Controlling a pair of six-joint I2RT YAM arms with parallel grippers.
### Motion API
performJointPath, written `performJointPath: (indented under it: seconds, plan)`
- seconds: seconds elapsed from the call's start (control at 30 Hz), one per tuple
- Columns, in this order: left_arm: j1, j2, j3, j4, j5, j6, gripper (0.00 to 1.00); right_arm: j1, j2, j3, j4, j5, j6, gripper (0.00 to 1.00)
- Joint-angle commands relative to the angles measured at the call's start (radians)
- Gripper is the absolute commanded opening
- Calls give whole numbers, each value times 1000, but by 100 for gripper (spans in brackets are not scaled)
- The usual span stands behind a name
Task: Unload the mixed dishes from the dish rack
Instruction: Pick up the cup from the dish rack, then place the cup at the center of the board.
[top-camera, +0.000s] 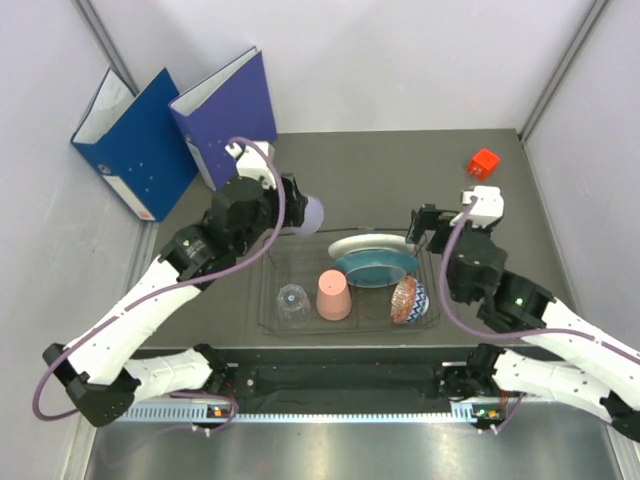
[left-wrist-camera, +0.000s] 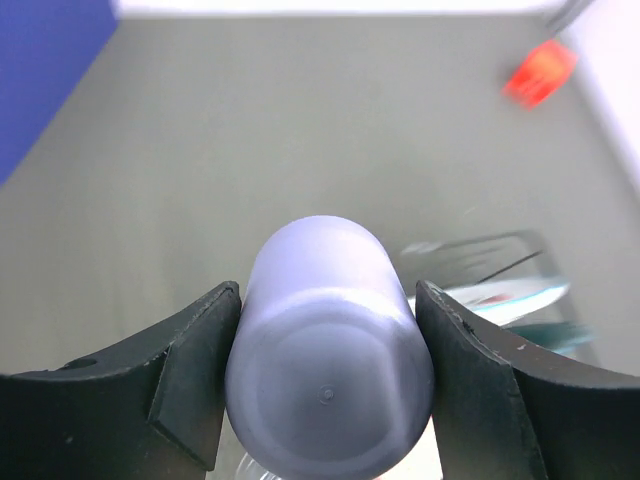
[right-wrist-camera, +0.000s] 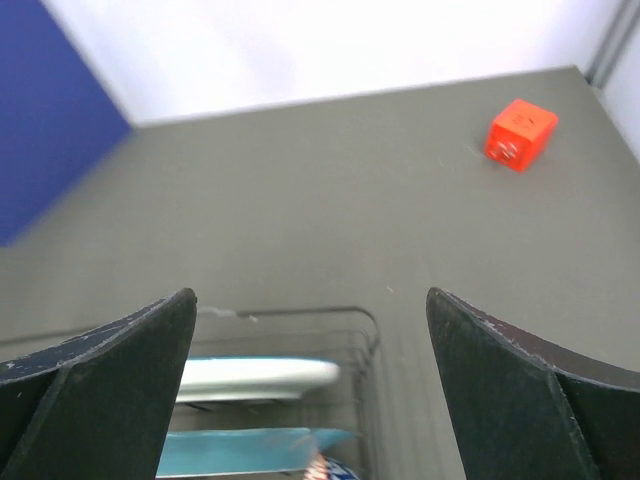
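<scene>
My left gripper is shut on the lavender cup and holds it lying sideways just beyond the dish rack's far left corner. In the left wrist view the cup's base fills the space between both fingers. In the rack stand a clear glass, a salmon-pink cup, a white plate, a teal plate and a red-patterned bowl. My right gripper is open and empty above the rack's far right corner, over the white plate and the teal plate.
Two blue binders stand open at the back left. A small red block lies at the back right, and it also shows in the right wrist view. Grey walls close in the table on three sides.
</scene>
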Motion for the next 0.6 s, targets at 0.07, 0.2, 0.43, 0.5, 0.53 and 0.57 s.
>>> performJointPath:
  seconds: [0.07, 0.2, 0.43, 0.5, 0.53, 0.57]
  plan:
    - [36, 39, 128, 143, 180, 15, 0, -16, -50, 80, 98, -223, -31, 96]
    - [218, 110, 85, 371, 637, -150, 0, -160, -73, 95, 127, -444, 37, 94]
    - [405, 286, -145, 1376, 1071, -871, 0, -502, -123, 25, 337, -1028, 203, 95]
    - [400, 379, -137, 1609, 1109, -1024, 0, -567, -104, 11, 420, -1171, 267, 95]
    - [397, 406, -130, 1668, 1119, -1064, 0, -576, -94, 8, 447, -1205, 289, 95]
    - [394, 426, -121, 1705, 1116, -1095, 0, -584, -84, 8, 487, -1240, 306, 95]
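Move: The lilac cup is already out of the rack in my left hand, gripped by its base. My open right hand is level with it, about 29 cm to my left hand's right and 4 cm nearer. From my right hand the cup lies some 27 cm left and 6 cm ahead. Some 25 cm below my left hand, the peach cup stands 8 cm right and 5 cm back, and the plates 16 cm right and 3 cm ahead. I lift the cup with my left hand about 6 cm, then carry it forward and to the right over roughly 10 cm, rolling its left side down about 55 degrees and swinging clockwise so the mouth comes round towards my right hand. My right hand, still open, rises some 10 cm and turns counter-clockwise, left side and fingertips tilting up, to face the cup. ##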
